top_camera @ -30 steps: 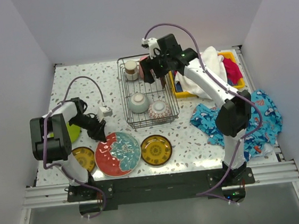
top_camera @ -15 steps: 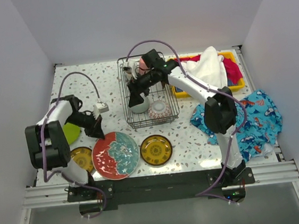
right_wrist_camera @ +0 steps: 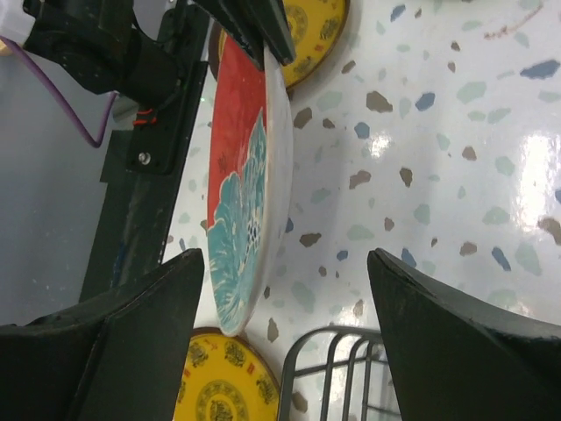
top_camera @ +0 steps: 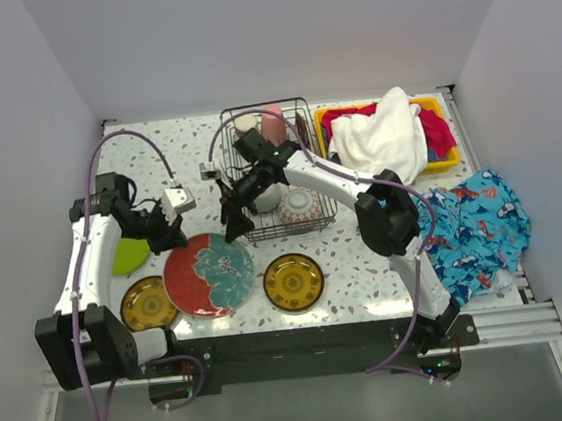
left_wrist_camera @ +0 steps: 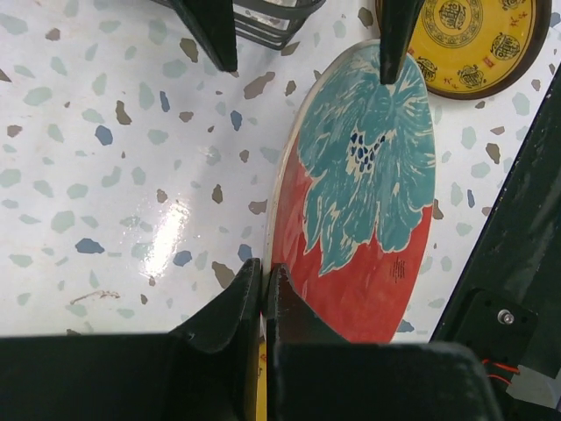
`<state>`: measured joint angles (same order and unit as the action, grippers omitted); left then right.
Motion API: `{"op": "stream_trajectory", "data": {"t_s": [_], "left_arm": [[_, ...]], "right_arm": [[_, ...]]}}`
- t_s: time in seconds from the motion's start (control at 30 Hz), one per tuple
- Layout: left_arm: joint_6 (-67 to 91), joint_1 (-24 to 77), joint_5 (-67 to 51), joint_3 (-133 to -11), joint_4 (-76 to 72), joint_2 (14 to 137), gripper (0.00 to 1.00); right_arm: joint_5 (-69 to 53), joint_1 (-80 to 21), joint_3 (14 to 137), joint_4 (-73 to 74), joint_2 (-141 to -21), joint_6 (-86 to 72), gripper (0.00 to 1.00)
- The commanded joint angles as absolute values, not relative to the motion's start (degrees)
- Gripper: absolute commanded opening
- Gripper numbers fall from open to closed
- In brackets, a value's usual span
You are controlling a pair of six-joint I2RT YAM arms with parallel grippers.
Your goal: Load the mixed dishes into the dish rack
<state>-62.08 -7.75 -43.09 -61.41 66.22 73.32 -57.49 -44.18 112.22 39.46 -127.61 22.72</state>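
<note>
The red and teal plate [top_camera: 207, 275] is tipped up on edge, its left rim pinched in my shut left gripper [top_camera: 170, 239]. The left wrist view shows the plate [left_wrist_camera: 368, 202] leading away from the shut jaws [left_wrist_camera: 263, 282]. My right gripper [top_camera: 230, 224] stands open at the plate's far rim. In the right wrist view the plate [right_wrist_camera: 241, 184] ends between the spread fingers [right_wrist_camera: 131, 342], nearer the left one. The dish rack [top_camera: 312, 217] holds a pale green bowl [top_camera: 267, 199], a patterned bowl [top_camera: 301, 205], a pink cup [top_camera: 272, 124] and a cream and tan cup [top_camera: 244, 124].
Two amber plates [top_camera: 294, 282] [top_camera: 148, 302] lie flat either side of the red plate. A lime-green plate [top_camera: 128, 256] sits under the left arm. A yellow bin [top_camera: 324, 117] with towels is at the back right, and a blue fish-print cloth [top_camera: 474, 225] at the right.
My left gripper has shut on the red plate's rim and tipped it up. My right arm has swung from the rack's back down to its front left, at the plate.
</note>
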Motion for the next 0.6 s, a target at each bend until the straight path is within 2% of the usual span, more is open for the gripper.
{"op": "stream_trajectory", "data": {"t_s": [0.0,0.27,0.47,0.5,0.57], "left_arm": [[-61.8,-8.3,-47.4,-61.6,62.3,68.1,0.00],[-57.4,-8.8,-48.5,-63.5,60.6,66.0,0.00],[-54.4,-9.1,-49.0,-65.8,58.4,65.8,0.00],[-54.0,-9.1,-48.9,-66.0,57.9,65.7,0.00],[-53.3,-9.3,-48.5,-66.9,57.4,65.7,0.00]], "right_arm": [[-58.4,-45.4,112.5,39.3,-128.1,25.1,0.80],[-60.4,-47.7,113.6,36.2,-130.3,20.7,0.75],[-61.4,-48.6,112.1,29.9,-131.1,13.5,0.49],[-61.3,-48.6,112.6,29.4,-131.4,12.8,0.37],[-61.7,-48.5,112.9,27.3,-132.2,9.7,0.26]]}}
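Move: The left hand already holds the red-and-teal plate by its rim, the plate's middle some 8 cm back, 7 cm to its right and slightly below. From the open right hand, that middle lies about 11 cm back, 6 cm left and 4 cm lower. The right yellow dish sits roughly 16 cm back, 14 cm right of the right hand; the dish rack's middle is 12 cm ahead, 13 cm right. Right fingers slide about 5 cm left and back astride the plate's rim, closing, while the left lifts 3 cm. ##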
